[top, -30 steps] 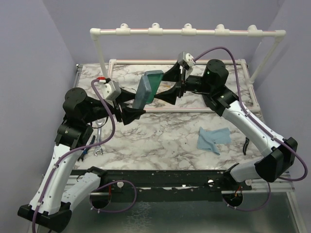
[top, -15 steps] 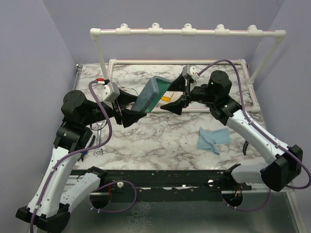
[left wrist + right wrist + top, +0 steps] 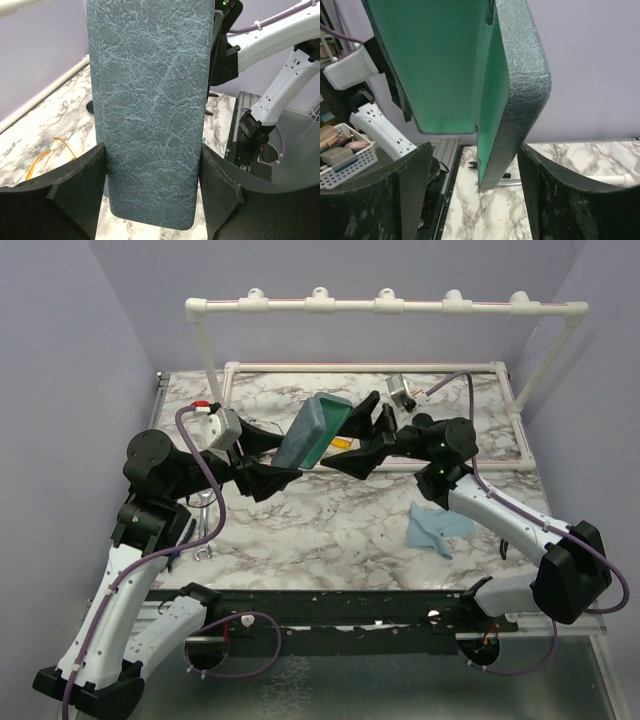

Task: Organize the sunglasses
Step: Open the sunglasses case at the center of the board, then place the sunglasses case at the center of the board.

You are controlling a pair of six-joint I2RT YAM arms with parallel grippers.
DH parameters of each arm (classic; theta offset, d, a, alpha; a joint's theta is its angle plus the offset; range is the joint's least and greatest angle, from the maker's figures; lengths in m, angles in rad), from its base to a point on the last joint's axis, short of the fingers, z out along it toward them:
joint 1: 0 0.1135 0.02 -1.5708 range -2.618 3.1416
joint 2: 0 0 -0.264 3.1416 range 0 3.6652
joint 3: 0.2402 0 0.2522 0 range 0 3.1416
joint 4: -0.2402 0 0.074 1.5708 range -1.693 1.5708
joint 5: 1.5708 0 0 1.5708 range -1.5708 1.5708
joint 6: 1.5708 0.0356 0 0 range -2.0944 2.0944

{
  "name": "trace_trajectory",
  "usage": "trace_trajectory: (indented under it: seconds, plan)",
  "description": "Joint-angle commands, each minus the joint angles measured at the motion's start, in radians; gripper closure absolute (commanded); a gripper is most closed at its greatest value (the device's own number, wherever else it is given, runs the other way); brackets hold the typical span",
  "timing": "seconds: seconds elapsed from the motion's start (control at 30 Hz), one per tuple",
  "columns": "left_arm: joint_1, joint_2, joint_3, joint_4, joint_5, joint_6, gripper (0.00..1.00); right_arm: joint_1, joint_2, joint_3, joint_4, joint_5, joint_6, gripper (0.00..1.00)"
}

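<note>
A grey-blue rectangular case (image 3: 308, 428) hangs tilted above the table's middle, open, with its green lining (image 3: 440, 65) showing. My left gripper (image 3: 283, 466) is shut on the case's lower body (image 3: 150, 100), one black finger on each side. My right gripper (image 3: 366, 432) is open and straddles the case's lid edge (image 3: 520, 95), with a gap on each side. The yellow-orange sunglasses (image 3: 343, 443) lie on the marble beneath the case; their thin frame (image 3: 46, 156) shows left of it in the left wrist view.
A crumpled blue cloth (image 3: 440, 526) lies on the marble at the right front. A white pipe rack (image 3: 385, 305) spans the back, above a flat rectangular frame (image 3: 300, 367). Metal tools (image 3: 203, 530) lie by the left edge. A white basket (image 3: 342, 155) sits off the table.
My right arm has moved toward the table's front, its fingers coming in around the case's lid and narrowing a little. The case has tipped slightly. My left gripper keeps its hold.
</note>
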Motion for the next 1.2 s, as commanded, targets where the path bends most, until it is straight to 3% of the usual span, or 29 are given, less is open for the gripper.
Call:
trace_trajectory:
  seconds: [0.0, 0.1, 0.23, 0.37, 0.4, 0.5, 0.53, 0.57, 0.77, 0.93, 1.07, 1.17]
  plan:
    - [-0.001, -0.015, -0.011, 0.076, 0.004, -0.031, 1.00, 0.013, 0.047, 0.020, 0.175, 0.056, 0.116, 0.32]
    - [-0.001, -0.017, -0.012, 0.081, 0.004, -0.042, 1.00, 0.013, 0.078, 0.038, 0.237, 0.049, 0.164, 0.46]
    - [-0.001, -0.019, -0.009, 0.084, 0.008, -0.056, 1.00, 0.013, 0.095, 0.042, 0.271, 0.032, 0.194, 0.74]
    - [-0.001, -0.038, -0.026, 0.082, -0.007, -0.070, 1.00, 0.013, 0.063, 0.043, 0.132, 0.024, 0.108, 0.89]
    - [-0.001, -0.044, -0.033, 0.073, -0.013, -0.067, 0.94, 0.012, 0.049, 0.047, 0.080, 0.023, 0.074, 0.93]
    - [-0.001, -0.072, -0.065, 0.051, -0.039, -0.059, 0.25, 0.013, -0.003, 0.077, -0.149, 0.060, -0.063, 0.99]
    - [-0.001, -0.088, -0.077, 0.047, -0.053, -0.051, 0.07, 0.012, -0.021, 0.093, -0.257, 0.090, -0.129, 0.99]
    - [-0.001, -0.103, -0.090, 0.045, -0.071, -0.044, 0.01, 0.013, -0.039, 0.110, -0.368, 0.126, -0.195, 0.99]
    - [0.000, -0.196, -0.148, 0.012, -0.262, -0.014, 0.01, 0.013, -0.069, 0.241, -0.979, 0.489, -0.523, 1.00]
    - [-0.001, -0.282, -0.247, 0.004, -0.529, -0.048, 0.01, 0.027, 0.034, 0.360, -1.388, 0.834, -0.722, 1.00]
    - [-0.001, -0.334, -0.330, -0.021, -0.712, -0.066, 0.01, 0.124, 0.128, 0.395, -1.551, 1.115, -0.867, 1.00]
    - [0.000, -0.352, -0.374, -0.036, -0.772, -0.065, 0.01, 0.218, 0.197, 0.406, -1.609, 1.236, -0.979, 0.99]
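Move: The half-open sunglasses case stands nearly on end between the hands. From the right hand its middle is about 4 cm left, 1 cm ahead and 4 cm up, its lower end already between that hand's open fingers. The left hand still grips it, its middle about 4 cm right, 1 cm ahead and 4 cm above. On the table some 38 cm below the right hand, the orange glasses lie about 31 cm ahead, hardly to either side; the dark sunglasses 29 cm ahead and 19 cm left. Staying almost in place at first, the right fingers close and pinch one half of the case; then the left fingers open and let go, withdrawing left and down with a counter-clockwise turn of some 30 degrees. The right hand carries the case forward and rightward, then mostly down, about 15 cm lower in all, its fingers tipping downward while it swings clockwise, towards the table near the orange glasses. ##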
